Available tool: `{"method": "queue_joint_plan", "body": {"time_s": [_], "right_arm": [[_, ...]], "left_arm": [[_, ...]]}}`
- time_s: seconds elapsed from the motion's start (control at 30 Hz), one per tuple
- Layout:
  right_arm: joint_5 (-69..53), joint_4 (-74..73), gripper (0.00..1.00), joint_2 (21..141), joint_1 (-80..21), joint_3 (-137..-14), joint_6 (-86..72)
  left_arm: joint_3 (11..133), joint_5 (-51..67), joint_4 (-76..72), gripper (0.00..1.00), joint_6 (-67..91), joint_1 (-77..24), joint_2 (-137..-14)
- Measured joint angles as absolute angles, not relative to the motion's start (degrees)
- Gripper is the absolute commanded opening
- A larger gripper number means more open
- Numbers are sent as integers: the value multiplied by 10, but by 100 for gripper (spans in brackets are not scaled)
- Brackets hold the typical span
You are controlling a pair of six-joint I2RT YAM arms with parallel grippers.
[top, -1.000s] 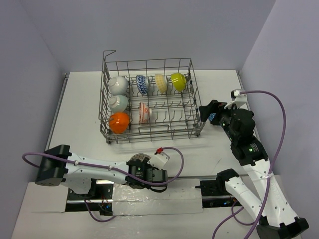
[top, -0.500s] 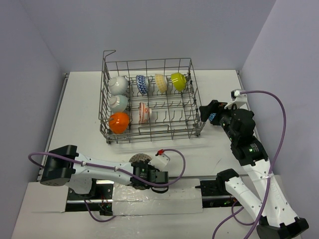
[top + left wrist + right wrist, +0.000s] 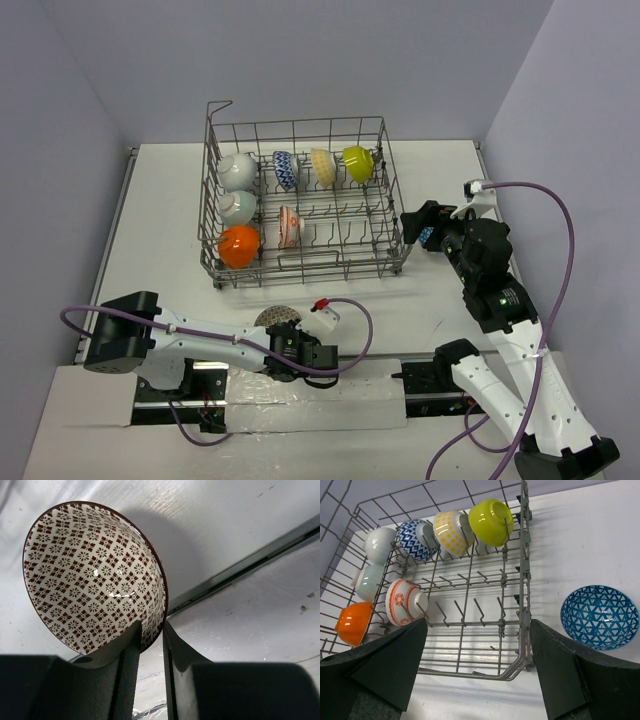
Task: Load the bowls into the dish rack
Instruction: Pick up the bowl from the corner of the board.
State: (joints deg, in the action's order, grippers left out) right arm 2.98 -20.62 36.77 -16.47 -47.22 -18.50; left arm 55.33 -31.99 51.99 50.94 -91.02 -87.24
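Note:
The dish rack [image 3: 310, 270] stands at the table's middle back. In it stand several bowls on edge: white [image 3: 238, 171], blue-white [image 3: 286, 170], pale yellow [image 3: 322, 166], lime [image 3: 358, 163], a second white [image 3: 238, 207], red-white [image 3: 290, 226] and orange [image 3: 239, 246]. Near the front edge my left gripper [image 3: 151, 635] is closing on the rim of a dark-patterned bowl [image 3: 90, 570], one finger inside and one outside; the bowl is upright. My right gripper [image 3: 477, 625] hangs open by the rack's right front corner. A blue-patterned bowl [image 3: 599, 617] lies on the table right of the rack.
The rack [image 3: 522, 580] has free tines in its right half and front row. A metal rail [image 3: 250, 562] runs along the table's near edge in front of the patterned bowl. Walls close in the table on the left, back and right.
My left gripper has been closing on the patterned bowl's rim, and the left arm has shifted slightly. The right arm has stayed in place.

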Motion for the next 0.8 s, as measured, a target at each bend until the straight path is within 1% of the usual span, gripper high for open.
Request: {"method": "queue_joint_plan", "body": {"time_s": [0.1, 0.2, 0.3, 0.4, 0.8], "right_arm": [[32, -206, 90, 368, -165, -472, -185], [35, -206, 90, 367, -165, -472, -185], [36, -206, 90, 366, -165, -472, -183], [37, -206, 90, 366, -165, -472, -183], [41, -206, 90, 366, -165, -472, -183]], "left_arm": [[556, -323, 521, 27, 509, -910, -878], [559, -325, 523, 20, 509, -910, -879], [570, -328, 531, 8, 514, -912, -879], [587, -328, 542, 0, 522, -920, -879], [667, -332, 581, 0, 537, -947, -876]]}}
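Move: The brown-and-white bowl, standing at the near edge of the board, has its middle about 4 cm ahead of the left hand, 3 cm to its left and 3 cm lower; the part-open fingers already straddle its near right rim. In the rack, the red-patterned bowl is some 22 cm ahead and 1 cm left of that hand, the orange bowl 19 cm ahead and 12 cm left, both roughly level with it. From the right hand the brown-and-white bowl lies about 31 cm left, 16 cm back and 26 cm below. Up and to the right, easing slightly back: the left hand first stays almost in place while its fingers start to shut on the brown-and-white bowl's near right rim, one finger inside and one outside. Still closing, it begins to rise and ends pinching the rim, about 5 cm higher and 4 cm farther right, with the wrist tilting a little. ##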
